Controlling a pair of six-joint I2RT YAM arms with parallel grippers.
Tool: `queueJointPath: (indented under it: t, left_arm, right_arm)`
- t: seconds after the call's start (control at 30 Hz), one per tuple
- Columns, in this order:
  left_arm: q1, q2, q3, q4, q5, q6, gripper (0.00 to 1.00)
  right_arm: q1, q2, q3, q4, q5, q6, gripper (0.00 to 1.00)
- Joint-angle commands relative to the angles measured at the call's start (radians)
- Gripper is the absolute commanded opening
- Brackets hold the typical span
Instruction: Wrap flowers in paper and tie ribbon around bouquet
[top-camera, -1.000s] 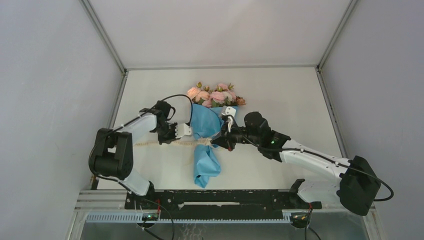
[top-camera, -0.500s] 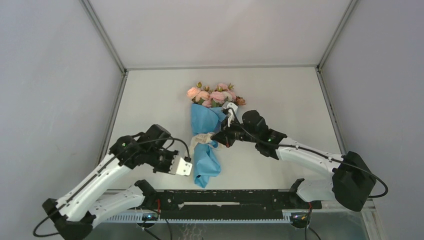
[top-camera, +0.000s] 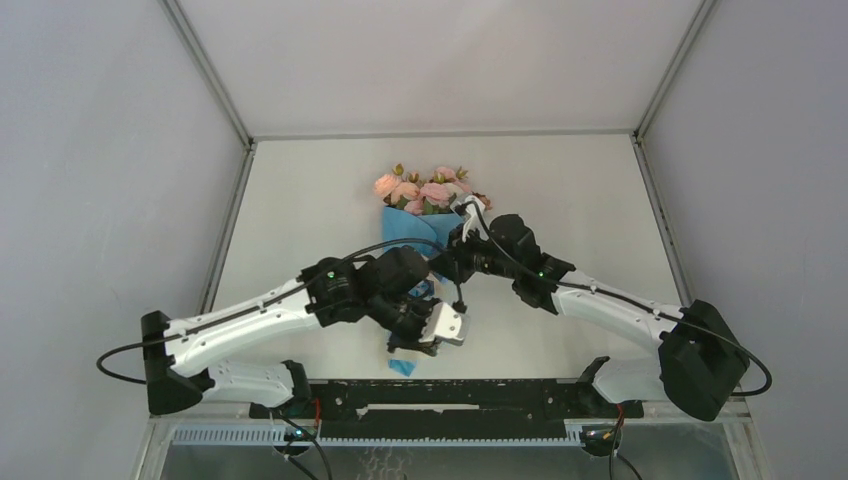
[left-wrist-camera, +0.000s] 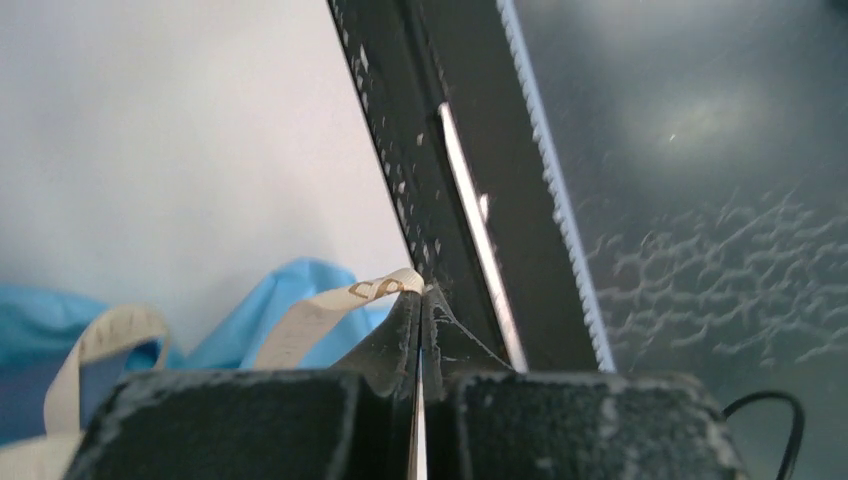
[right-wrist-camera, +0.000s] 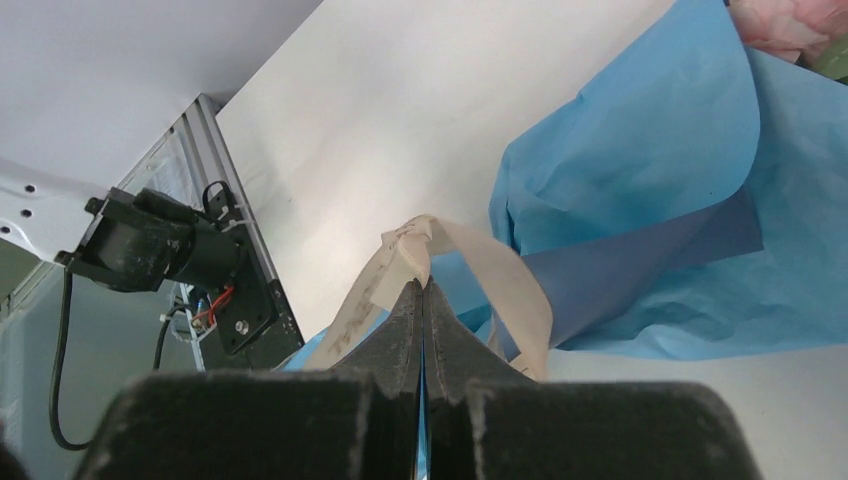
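Observation:
The bouquet lies in the middle of the table, pink flowers at its far end, wrapped in light blue paper. My left arm crosses over the bouquet's lower end. The left gripper is shut on one end of the cream ribbon, at the jaw tips above the paper's tip. My right gripper is at the cone's right side. It is shut on the other part of the ribbon, which loops against the paper. The flowers show at that view's top right.
A black rail runs along the table's near edge, close under the left gripper, and shows as the rail in the left wrist view. Grey walls enclose the table on three sides. A motor block sits at the rail in the right wrist view.
My left arm has swung from the bouquet's left side round the near side to lie across its lower end, carrying the ribbon end. The right gripper shifted slightly farther back.

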Motion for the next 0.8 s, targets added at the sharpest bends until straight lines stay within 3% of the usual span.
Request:
queueJointPath:
  t: [0.0, 0.13, 0.23, 0.4, 0.43, 0.57, 0.6, 0.67, 0.77]
  left_arm:
    - [-0.022, 0.074, 0.116, 0.306, 0.122, -0.277, 0.0]
    - [-0.027, 0.148, 0.126, 0.408, 0.137, -0.387, 0.0]
    - [-0.031, 0.142, 0.028, 0.561, 0.126, -0.472, 0.0]
    - [-0.056, 0.152, -0.063, 0.659, 0.099, -0.457, 0.0]
    - [-0.056, 0.156, -0.075, 0.659, 0.081, -0.435, 0.03]
    - [-0.053, 0.132, -0.097, 0.589, 0.007, -0.293, 0.48]
    - [-0.053, 0.118, -0.083, 0.537, -0.004, -0.247, 0.54]
    - [-0.049, 0.089, -0.047, 0.422, -0.058, -0.159, 0.63]
    - [-0.024, 0.047, 0.001, 0.27, -0.133, -0.091, 0.68]
  right_arm:
    - [-0.022, -0.021, 0.038, 0.067, -0.02, 0.03, 0.0]
    - [-0.04, -0.027, 0.038, 0.062, -0.052, 0.024, 0.0]
    - [-0.047, -0.031, 0.038, 0.04, -0.057, 0.011, 0.0]
    - [-0.052, -0.031, 0.038, 0.028, -0.066, -0.009, 0.0]
    - [-0.052, -0.031, 0.038, 0.028, -0.069, -0.008, 0.0]
    - [-0.051, -0.035, 0.038, 0.016, -0.067, -0.004, 0.0]
    - [-0.049, -0.037, 0.038, 0.009, -0.065, -0.005, 0.0]
    - [-0.045, -0.042, 0.038, -0.003, -0.053, -0.006, 0.0]
    - [-0.035, -0.042, 0.038, 0.001, -0.041, 0.009, 0.0]
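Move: The left gripper already pinches the ribbon's tail; its goal is the bare table right of the paper's lower end, about 10 cm to its right, 1 cm ahead and 19 cm below. The paper's lower end lies roughly 7 cm ahead, 3 cm left; the ribbon wrap 21 cm ahead, 2 cm left and 15 cm below. From the right gripper, already pinching ribbon, that bare spot is some 16 cm back, 6 cm right and 18 cm below. Bring the left gripper about 10 cm to the right, carrying the ribbon tail away from the paper and rising some 3 cm, while the fingers swing about 20 degrees outward and up. Then sink about 4 cm, opening well past halfway to let go in mid-air, and ease back left a little. Keep the right gripper shut on its part of the ribbon, nearly still. ##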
